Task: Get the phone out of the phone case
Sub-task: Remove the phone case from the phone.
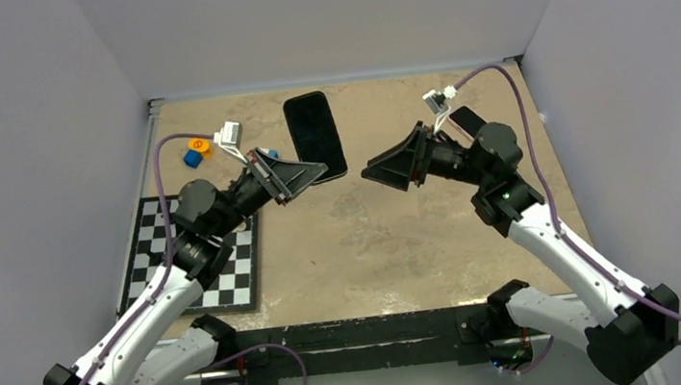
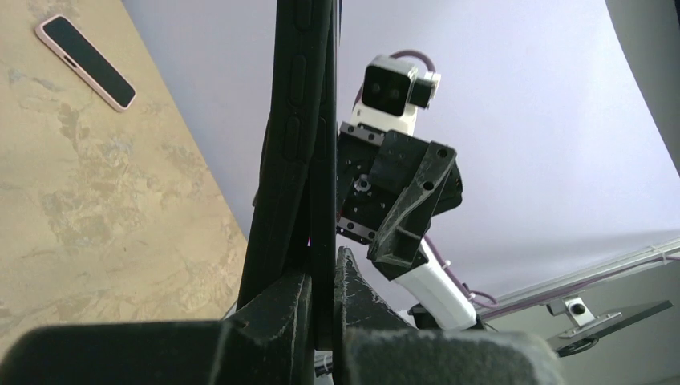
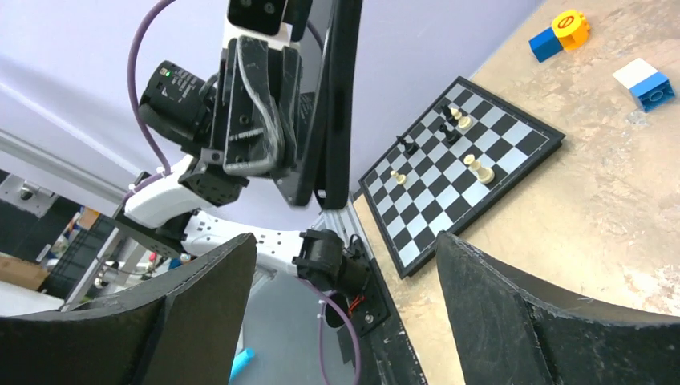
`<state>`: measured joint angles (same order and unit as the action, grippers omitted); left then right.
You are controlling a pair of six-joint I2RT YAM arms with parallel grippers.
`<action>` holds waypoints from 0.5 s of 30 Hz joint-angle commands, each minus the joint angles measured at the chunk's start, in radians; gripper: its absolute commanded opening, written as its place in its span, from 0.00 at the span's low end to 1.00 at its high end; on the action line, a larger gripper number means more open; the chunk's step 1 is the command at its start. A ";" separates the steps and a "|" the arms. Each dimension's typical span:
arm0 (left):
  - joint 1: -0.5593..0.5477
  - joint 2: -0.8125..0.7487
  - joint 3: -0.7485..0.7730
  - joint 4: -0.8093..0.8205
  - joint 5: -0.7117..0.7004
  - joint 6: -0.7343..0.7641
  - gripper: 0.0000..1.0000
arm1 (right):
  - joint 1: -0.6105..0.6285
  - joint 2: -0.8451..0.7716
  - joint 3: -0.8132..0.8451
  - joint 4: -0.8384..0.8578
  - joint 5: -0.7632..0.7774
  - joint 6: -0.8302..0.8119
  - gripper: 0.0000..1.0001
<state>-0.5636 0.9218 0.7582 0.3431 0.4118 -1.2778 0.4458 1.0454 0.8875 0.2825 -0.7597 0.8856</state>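
Observation:
A black phone in its black phone case is held up off the table, at the back middle. My left gripper is shut on its near edge. In the left wrist view the case stands edge-on, and a thin black layer is pinched in the left gripper. I cannot tell whether that layer is phone or case. My right gripper is open, a short way right of the phone and pointing at it. In the right wrist view the phone is edge-on beyond the open right gripper, which holds nothing.
A second phone in a pink case lies on the table behind the right arm. A chessboard with a few pieces lies at the left. An orange-and-blue block and a blue-and-white block lie behind it.

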 commanded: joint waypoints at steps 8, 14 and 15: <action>0.002 -0.107 -0.032 0.037 -0.061 -0.071 0.00 | 0.080 -0.052 -0.138 0.285 0.065 0.120 0.62; 0.002 -0.118 -0.029 0.067 -0.053 -0.112 0.00 | 0.102 0.004 -0.156 0.401 0.078 0.193 0.49; 0.003 -0.116 -0.027 0.072 -0.052 -0.120 0.00 | 0.107 0.012 -0.156 0.418 0.081 0.201 0.48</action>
<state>-0.5632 0.8364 0.7101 0.2832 0.3618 -1.3491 0.5377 1.0359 0.7410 0.5434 -0.7002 1.0210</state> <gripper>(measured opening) 0.097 0.496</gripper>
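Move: The phone in its loosened case stands up from the left fingertips, its middle about 5 cm ahead and 4 cm above that hand, level sideways. From the empty right hand this middle is some 6 cm ahead, 9 cm left and 5 cm up. The white-and-blue block lies on the table about 22 cm ahead of the left hand, 14 cm to its left and 36 cm below. Left hand keeps the phone pinched while the right draws back 2 cm, then left, half-closing its empty fingers. ##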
